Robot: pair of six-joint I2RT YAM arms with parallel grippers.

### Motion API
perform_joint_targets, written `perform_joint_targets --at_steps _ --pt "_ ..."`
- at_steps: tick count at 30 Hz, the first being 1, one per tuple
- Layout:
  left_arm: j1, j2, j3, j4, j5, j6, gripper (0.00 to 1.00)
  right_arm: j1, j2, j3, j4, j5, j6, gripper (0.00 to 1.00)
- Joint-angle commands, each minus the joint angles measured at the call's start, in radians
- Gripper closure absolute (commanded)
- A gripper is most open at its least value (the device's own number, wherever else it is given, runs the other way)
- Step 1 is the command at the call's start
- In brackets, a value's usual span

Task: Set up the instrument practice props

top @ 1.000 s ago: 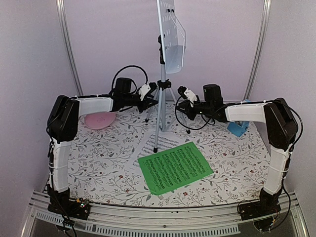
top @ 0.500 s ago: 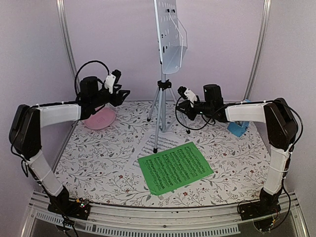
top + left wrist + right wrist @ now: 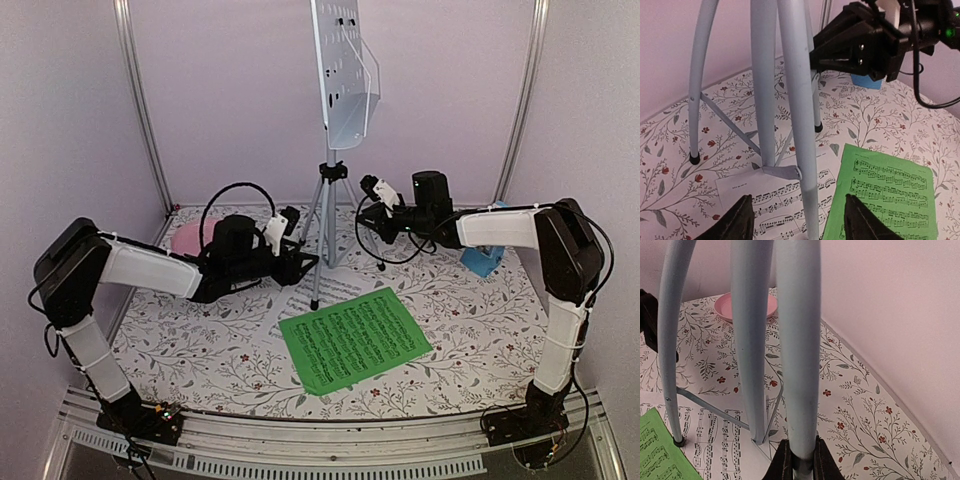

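The pale grey music stand (image 3: 346, 70) rises on its silver tripod (image 3: 327, 215) at the back middle. My right gripper (image 3: 362, 214) is shut on the tripod's right leg (image 3: 799, 355), with both fingers (image 3: 826, 462) pressed to it. My left gripper (image 3: 306, 263) is open at the front leg (image 3: 801, 150), which passes between its fingers (image 3: 742, 221) without touching them. The green sheet-music page (image 3: 355, 338) lies flat in front, overlapping a white page (image 3: 771, 196) under the tripod. The light-blue metronome (image 3: 481, 260) stands behind my right forearm.
A pink plate (image 3: 188, 238) lies at the back left, behind my left arm. Pale walls and metal frame posts (image 3: 140, 110) close in the back and sides. A flowered cloth (image 3: 200, 350) covers the table.
My left arm came off the tripod, opened its jaws and swung up over the plate. It has now moved in around the front leg. The right gripper has kept its hold.
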Motion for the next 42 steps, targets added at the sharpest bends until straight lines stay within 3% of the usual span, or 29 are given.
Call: perform_joint_targets --at_steps 1,10,15,17,22,25,28,32,34,37,42 --pt "-0.047 0.079 0.046 0.036 -0.022 -0.04 0.38 -0.009 -0.023 -0.023 -0.04 0.002 0.025 0.96" --pt "-0.066 0.193 0.148 -0.026 -0.099 -0.07 0.44 -0.009 -0.022 -0.019 -0.049 0.01 0.027 0.97" --pt "-0.066 0.218 0.181 -0.067 -0.083 -0.067 0.65 -0.009 -0.032 -0.025 -0.052 -0.018 0.03 0.93" --pt "-0.065 0.226 0.184 -0.068 -0.074 -0.064 0.69 -0.009 -0.032 -0.027 -0.05 -0.032 0.032 0.93" --pt "-0.067 0.25 0.192 -0.065 -0.081 -0.09 0.59 -0.009 -0.022 -0.022 -0.047 -0.054 0.052 0.93" --pt "-0.067 0.251 0.192 -0.063 -0.091 -0.096 0.65 -0.007 -0.022 -0.027 -0.046 -0.06 0.053 0.92" --pt "-0.066 0.252 0.188 -0.065 -0.085 -0.086 0.8 -0.007 -0.032 -0.038 -0.047 -0.061 0.047 0.83" --pt "-0.065 0.251 0.191 -0.087 -0.075 -0.073 0.97 -0.008 -0.058 -0.064 -0.052 -0.067 0.046 0.51" --pt "-0.065 0.252 0.191 -0.089 -0.072 -0.071 1.0 -0.01 -0.067 -0.081 -0.056 -0.078 0.046 0.39" --pt "-0.064 0.247 0.192 -0.095 -0.073 -0.066 1.0 -0.018 -0.067 -0.105 -0.054 -0.086 0.041 0.32" --pt "-0.063 0.228 0.186 -0.099 -0.076 -0.055 1.0 -0.052 -0.047 -0.11 -0.046 -0.113 0.051 0.32"
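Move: Of the tripod, the front leg stands about 4 cm to the left hand's right and 3 cm ahead, its graspable part some 5 cm lower. The right hand already holds the rear right leg, about 11 cm ahead of the left hand and 13 cm to its right; from the right hand the front leg is 8 cm back, 9 cm left. The green sheet lies 9 cm back and 10 cm right of the left hand, on the table. Left hand sinks about 5 cm rightward, pinching the front leg; right then lets go, easing down and back. ##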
